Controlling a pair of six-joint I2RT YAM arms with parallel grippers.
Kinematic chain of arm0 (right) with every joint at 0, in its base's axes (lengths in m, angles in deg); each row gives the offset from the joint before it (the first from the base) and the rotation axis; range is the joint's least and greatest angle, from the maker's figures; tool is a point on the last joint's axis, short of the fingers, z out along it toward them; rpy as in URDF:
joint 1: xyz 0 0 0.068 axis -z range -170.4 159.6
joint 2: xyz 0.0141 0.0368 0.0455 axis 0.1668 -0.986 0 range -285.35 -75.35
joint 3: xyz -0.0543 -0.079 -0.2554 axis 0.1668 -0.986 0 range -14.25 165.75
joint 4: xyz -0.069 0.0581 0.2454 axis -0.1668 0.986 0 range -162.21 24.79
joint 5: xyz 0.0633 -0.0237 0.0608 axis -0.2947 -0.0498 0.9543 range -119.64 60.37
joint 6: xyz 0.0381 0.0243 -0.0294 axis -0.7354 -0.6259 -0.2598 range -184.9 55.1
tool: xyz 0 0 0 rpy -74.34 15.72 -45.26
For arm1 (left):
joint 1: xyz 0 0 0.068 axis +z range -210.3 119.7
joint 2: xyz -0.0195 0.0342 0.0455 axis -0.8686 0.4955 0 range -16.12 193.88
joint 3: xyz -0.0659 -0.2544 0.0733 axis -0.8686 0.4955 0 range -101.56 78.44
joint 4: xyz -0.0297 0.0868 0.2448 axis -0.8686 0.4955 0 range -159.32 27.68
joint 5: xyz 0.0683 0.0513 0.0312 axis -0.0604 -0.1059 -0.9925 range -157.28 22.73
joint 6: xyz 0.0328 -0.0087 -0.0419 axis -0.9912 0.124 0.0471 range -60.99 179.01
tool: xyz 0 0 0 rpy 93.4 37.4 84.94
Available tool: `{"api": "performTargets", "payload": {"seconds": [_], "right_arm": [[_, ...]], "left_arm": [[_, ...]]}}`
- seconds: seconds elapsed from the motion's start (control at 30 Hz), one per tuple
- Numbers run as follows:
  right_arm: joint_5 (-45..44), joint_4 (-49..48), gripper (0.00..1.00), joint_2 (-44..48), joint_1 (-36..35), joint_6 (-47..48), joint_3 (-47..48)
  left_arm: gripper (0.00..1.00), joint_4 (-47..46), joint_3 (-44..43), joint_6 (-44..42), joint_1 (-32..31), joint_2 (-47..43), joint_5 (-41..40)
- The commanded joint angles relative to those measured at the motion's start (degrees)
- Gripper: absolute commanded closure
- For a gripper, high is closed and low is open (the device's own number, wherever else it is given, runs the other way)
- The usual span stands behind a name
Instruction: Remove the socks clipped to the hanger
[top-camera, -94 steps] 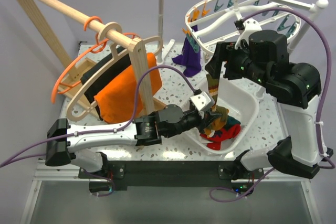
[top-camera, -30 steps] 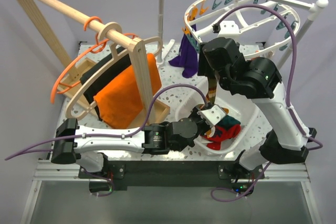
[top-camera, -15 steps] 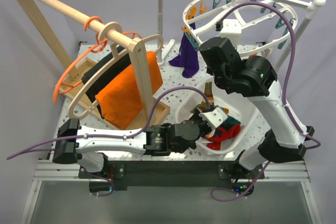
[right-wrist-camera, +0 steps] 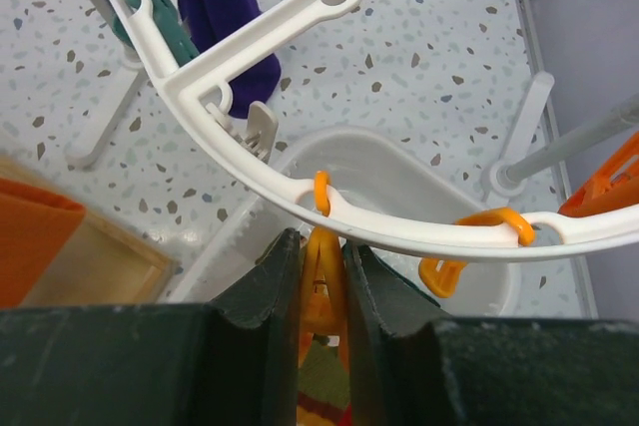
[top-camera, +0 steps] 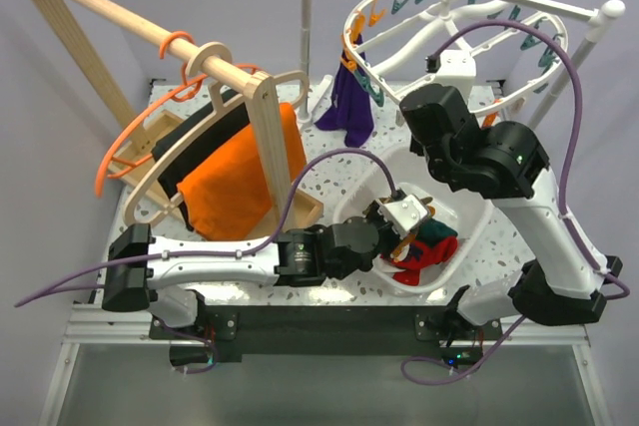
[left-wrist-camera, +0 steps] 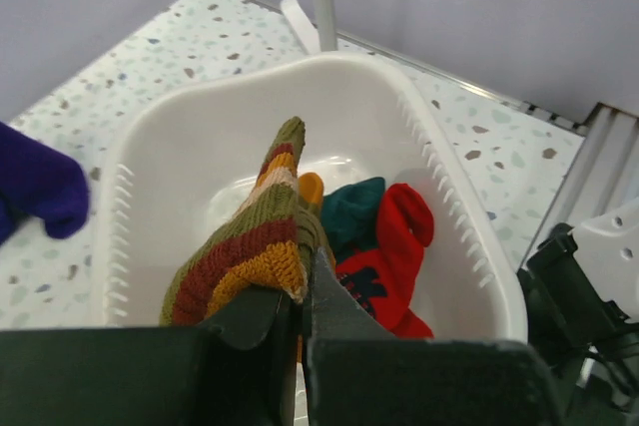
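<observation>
A striped sock (left-wrist-camera: 255, 241) in green, red and yellow hangs over the white basin (left-wrist-camera: 200, 147). My left gripper (left-wrist-camera: 305, 281) is shut on its lower end. My right gripper (right-wrist-camera: 321, 246) is shut on the orange clip (right-wrist-camera: 321, 286) that hangs from the white hanger (right-wrist-camera: 250, 37); the striped sock (right-wrist-camera: 339, 391) shows just under that clip. A purple sock (top-camera: 349, 107) is still clipped to the hanger's left side. A red sock (left-wrist-camera: 399, 246) and a dark teal-green sock (left-wrist-camera: 349, 216) lie in the basin. In the top view the right arm (top-camera: 479, 152) hides its own fingers.
The hanger hangs from a white rail on a stand (top-camera: 308, 27). Another orange clip (right-wrist-camera: 449, 266) and a teal clip (right-wrist-camera: 160, 27) hang nearby. At the left a wooden rack carries coat hangers, an orange cloth (top-camera: 235, 182) and a thin orange hanger (top-camera: 125, 152). A wooden tray (top-camera: 300, 212) lies beside the basin.
My right gripper has closed on the orange clip and that arm has shifted right and down. The hanger has swung a little. My left gripper, still on the striped sock, has moved slightly down.
</observation>
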Motion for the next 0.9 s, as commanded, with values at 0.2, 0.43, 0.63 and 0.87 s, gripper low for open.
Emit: {"api": "performTargets", "payload": {"seconds": [0.2,0.43,0.63,0.87], "right_arm": [[6.02,-0.87,1.00,6.65,0.66,0.81,-6.19],[7.34,-1.84,1.00,8.85,1.10,1.96,-5.75],[7.52,-2.02,1.00,9.91,1.36,2.66,-6.37],[8.13,-2.11,1.00,10.44,1.98,3.45,-7.07]], "left_arm": [[0.90,1.13,3.74,13.16,9.03,-1.86,20.73],[0.75,1.04,5.50,15.62,9.92,-2.39,21.00],[0.38,0.95,5.68,15.36,10.01,-3.44,19.86],[0.02,-0.98,7.43,13.43,10.27,-6.95,19.59]]}}
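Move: The striped sock hangs in my closed left fingers. The pile of red and teal socks in the white basket lies about 4 cm ahead of that hand, 6 cm to its right and 18 cm below; the purple sock hangs some 22 cm ahead and 10 cm to its left, about level. From my right hand the pile is roughly 4 cm back, straight in line sideways and 32 cm below, and another orange clip on the hanger rim sits about 5 cm to its right, level fore and aft. I lower the striped sock towards the pile in the basket, my left hand sinking about 6 cm and easing slightly forward while the fingers tip down nearly 20 degrees; partway down I open them wide to let go, then start rising. My right hand keeps its pinch on the orange clip at the hanger rim and drifts about 3 cm back and to the right. ##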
